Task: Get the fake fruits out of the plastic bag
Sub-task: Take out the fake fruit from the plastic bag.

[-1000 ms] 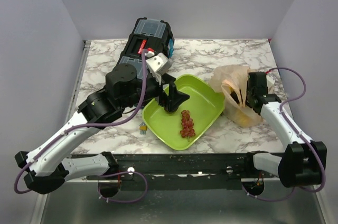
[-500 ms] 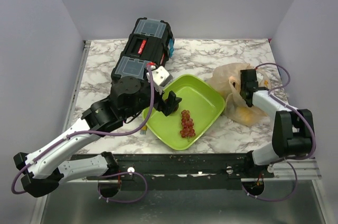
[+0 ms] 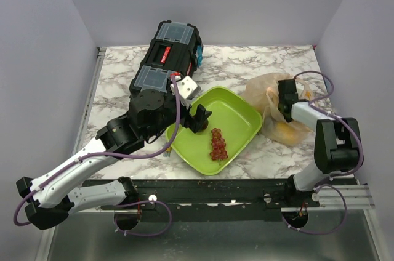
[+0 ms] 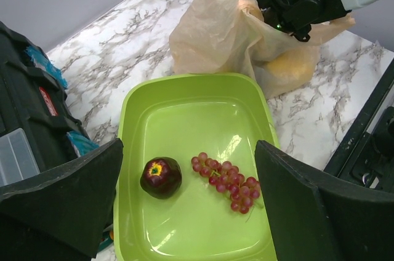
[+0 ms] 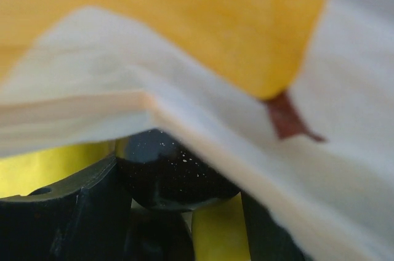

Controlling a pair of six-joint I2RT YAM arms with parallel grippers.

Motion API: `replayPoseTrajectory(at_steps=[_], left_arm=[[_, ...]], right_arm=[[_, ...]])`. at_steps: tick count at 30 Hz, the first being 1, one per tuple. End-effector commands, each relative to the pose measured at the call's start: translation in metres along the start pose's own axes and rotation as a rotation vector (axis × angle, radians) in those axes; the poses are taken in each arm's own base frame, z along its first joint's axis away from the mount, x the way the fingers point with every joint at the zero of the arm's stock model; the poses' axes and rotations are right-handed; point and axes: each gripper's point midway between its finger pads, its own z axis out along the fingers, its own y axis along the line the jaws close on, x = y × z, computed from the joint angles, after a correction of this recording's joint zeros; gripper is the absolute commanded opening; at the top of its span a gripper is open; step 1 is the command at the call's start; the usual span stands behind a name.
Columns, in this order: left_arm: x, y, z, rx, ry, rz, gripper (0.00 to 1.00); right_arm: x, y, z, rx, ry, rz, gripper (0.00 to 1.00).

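Note:
A red grape bunch (image 4: 226, 181) and a dark maroon apple (image 4: 160, 176) lie in the lime-green tray (image 4: 184, 101). My left gripper (image 4: 188, 199) hovers open above them, empty; from above it is over the tray's back-left part. The peach plastic bag (image 3: 266, 88) lies right of the tray, with a yellow fruit (image 4: 289, 67) showing through it. My right gripper (image 3: 284, 98) reaches into the bag's mouth. In the blurred right wrist view, a dark round fruit (image 5: 166, 162) sits between its fingertips (image 5: 68, 212), both against it, with plastic and a yellow fruit (image 5: 184, 21) above.
A black toolbox (image 3: 169, 55) stands behind the left arm at the back left. A small yellow-and-blue object (image 3: 166, 148) lies on the marble table (image 3: 246, 64) by the tray's near-left edge. The table's front rail (image 3: 215, 187) runs along the bottom.
The right arm folded its elbow up and its gripper pushed farther down into the bag. The left wrist drew back slightly over the tray's left part.

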Motion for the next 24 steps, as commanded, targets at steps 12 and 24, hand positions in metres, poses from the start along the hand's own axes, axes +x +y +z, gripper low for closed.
replayPoseTrajectory(at_steps=[12, 24], left_arm=[[0.013, 0.001, 0.016, -0.016, 0.039, 0.014, 0.87], [0.017, 0.007, 0.019, -0.054, 0.062, 0.012, 0.90]], right_arm=[[-0.055, -0.022, -0.103, -0.027, -0.227, 0.090, 0.17], [-0.078, -0.009, -0.198, -0.240, -0.291, 0.085, 0.16]])
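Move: My right hand is already shut on the dark purple fruit near the bottom of the plastic bag. The bag's mouth is roughly 13 cm above it, about 2 cm ahead and 2 cm left. A yellow fruit lies in the bag about 7 cm back, 2 cm left and level with it, and the green tray's middle is some 28 cm left, 6 cm back. From my left hand, the dark fruit is about 15 cm ahead, 36 cm right and 33 cm below. Keeping my right fingers closed on the dark fruit, I draw it about 17 cm up from the bag's bottom to its mouth, straight up at first, then still rising while pulling back some 5 cm. My fingertips tilt up about 20 degrees towards forward. My open, empty left hand sinks about 2 cm, edging forward and right. ##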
